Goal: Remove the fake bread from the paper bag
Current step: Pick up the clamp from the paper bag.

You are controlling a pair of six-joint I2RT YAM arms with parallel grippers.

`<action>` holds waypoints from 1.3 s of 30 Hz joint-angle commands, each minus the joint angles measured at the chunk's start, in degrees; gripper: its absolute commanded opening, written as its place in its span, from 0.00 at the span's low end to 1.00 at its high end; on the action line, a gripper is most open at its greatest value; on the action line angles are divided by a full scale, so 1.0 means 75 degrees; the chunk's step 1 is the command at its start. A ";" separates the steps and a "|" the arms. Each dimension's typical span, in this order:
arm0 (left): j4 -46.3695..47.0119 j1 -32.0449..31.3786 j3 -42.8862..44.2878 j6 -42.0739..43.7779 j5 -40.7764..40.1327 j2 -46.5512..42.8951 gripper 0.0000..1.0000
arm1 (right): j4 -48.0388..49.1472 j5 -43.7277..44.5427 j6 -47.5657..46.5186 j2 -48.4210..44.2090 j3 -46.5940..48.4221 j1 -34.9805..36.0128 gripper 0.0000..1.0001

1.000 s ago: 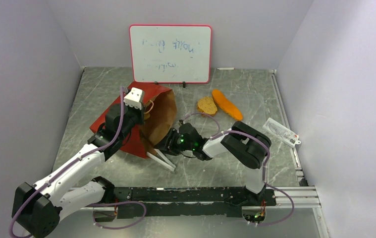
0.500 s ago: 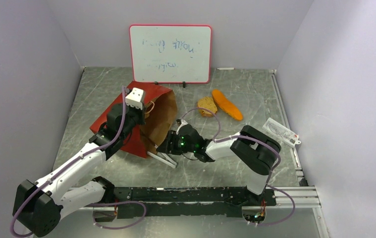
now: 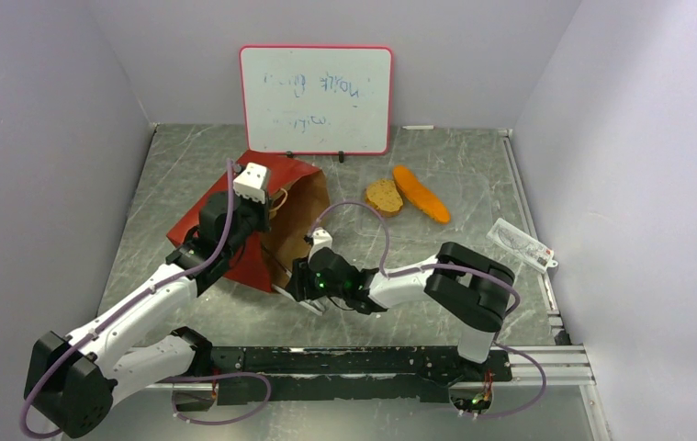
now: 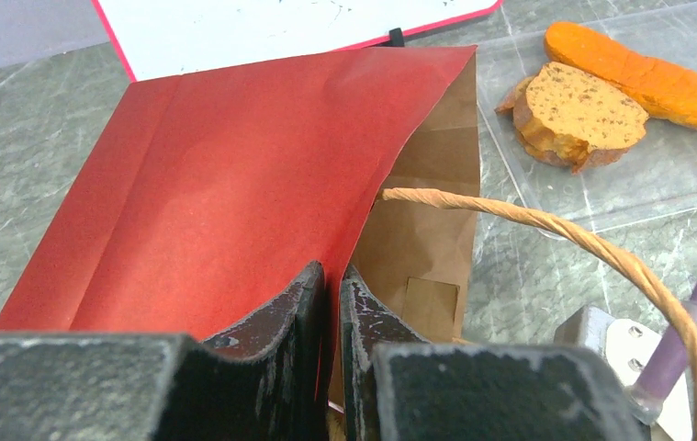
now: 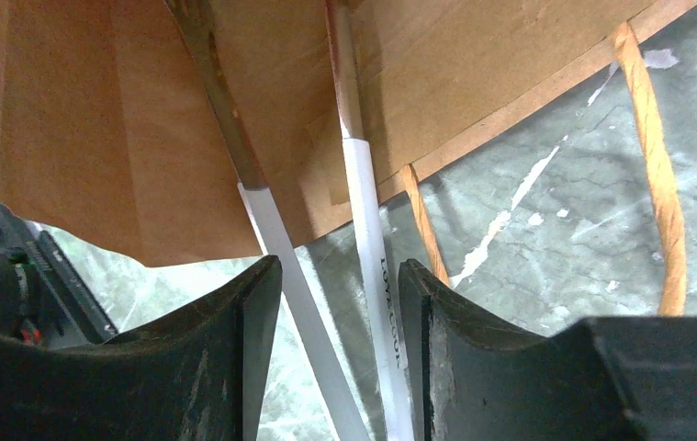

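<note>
The paper bag [image 3: 205,219] lies on its side, red outside and brown inside, mouth facing right. My left gripper [image 4: 331,285] is shut on the bag's upper edge [image 4: 363,220] and holds the mouth up. A round brown slice of fake bread [image 3: 384,197] and a long orange loaf [image 3: 421,194] lie outside the bag on the table. My right gripper [image 5: 340,276] sits at the bag's mouth, jaws part open around the two white arms of a pair of tongs [image 5: 367,220], whose metal tips reach into the bag. The bag's inside is partly visible.
A whiteboard [image 3: 316,99] stands at the back behind the bag. A plastic packet [image 3: 521,243] lies near the right wall. The bag's orange loop handles [image 5: 657,165] trail on the table by the mouth. Slice and loaf rest on a clear sheet [image 4: 601,197].
My right gripper has turned, staying at the bag's mouth. The left arm and the bag have stayed put.
</note>
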 commanded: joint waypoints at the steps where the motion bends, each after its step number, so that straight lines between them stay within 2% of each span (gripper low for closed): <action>1: 0.0200 -0.0026 0.0134 -0.0087 0.0174 0.0037 0.07 | -0.0066 0.0817 -0.0649 -0.0001 -0.0107 0.0198 0.50; 10: 0.0178 -0.0019 0.0132 -0.0111 0.0225 0.0056 0.07 | 0.0253 0.1282 -0.0759 -0.0383 -0.0452 0.0363 0.51; 18: 0.0140 -0.0020 0.0145 -0.0116 0.0250 0.0063 0.07 | 0.0459 0.1285 -0.0832 -0.0700 -0.0655 0.0504 0.63; 27: 0.0068 -0.0028 0.0157 -0.0150 0.0267 0.0007 0.07 | 0.0563 0.1180 -0.1182 -0.0650 -0.0699 0.0690 0.69; 28: 0.0064 -0.0024 0.0157 -0.0160 0.0263 -0.0003 0.07 | 0.0562 0.1183 -0.1245 -0.0607 -0.0679 0.0723 0.72; 29: 0.0056 -0.0026 0.0152 -0.0168 0.0273 -0.0009 0.07 | 0.0560 0.1183 -0.1304 -0.0571 -0.0654 0.0751 0.83; 30: 0.0062 -0.0028 0.0157 -0.0171 0.0280 -0.0024 0.07 | 0.0555 0.1183 -0.1363 -0.0527 -0.0631 0.0775 0.85; 39: 0.0022 -0.0024 0.0169 -0.0201 0.0358 -0.0059 0.07 | 0.0674 0.1286 -0.1713 0.0028 -0.0385 0.0794 0.84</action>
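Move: The clamp's white grips run just below the right hand's open fingers. Its middle, at the bag's mouth, lies about 4 cm left, 2 cm ahead and 2 cm lower. The paper bag's middle stands roughly 12 cm ahead and 11 cm left of that hand; the bag's near rope handle is some 6 cm ahead and 4 cm right. From the left hand, the clamp's middle is around 12 cm back, 2 cm right and 20 cm below. Rightward about 2 cm and slightly down at first, then back towards its base by roughly as much while rising a little, the right hand shifts over the clamp's grips and finally dips about 1 cm. It tilts some 10–15 degrees as its fingers spread from half open to nearly full, ending astride both grips. The left hand stays put, still pinching the bag's edge. ##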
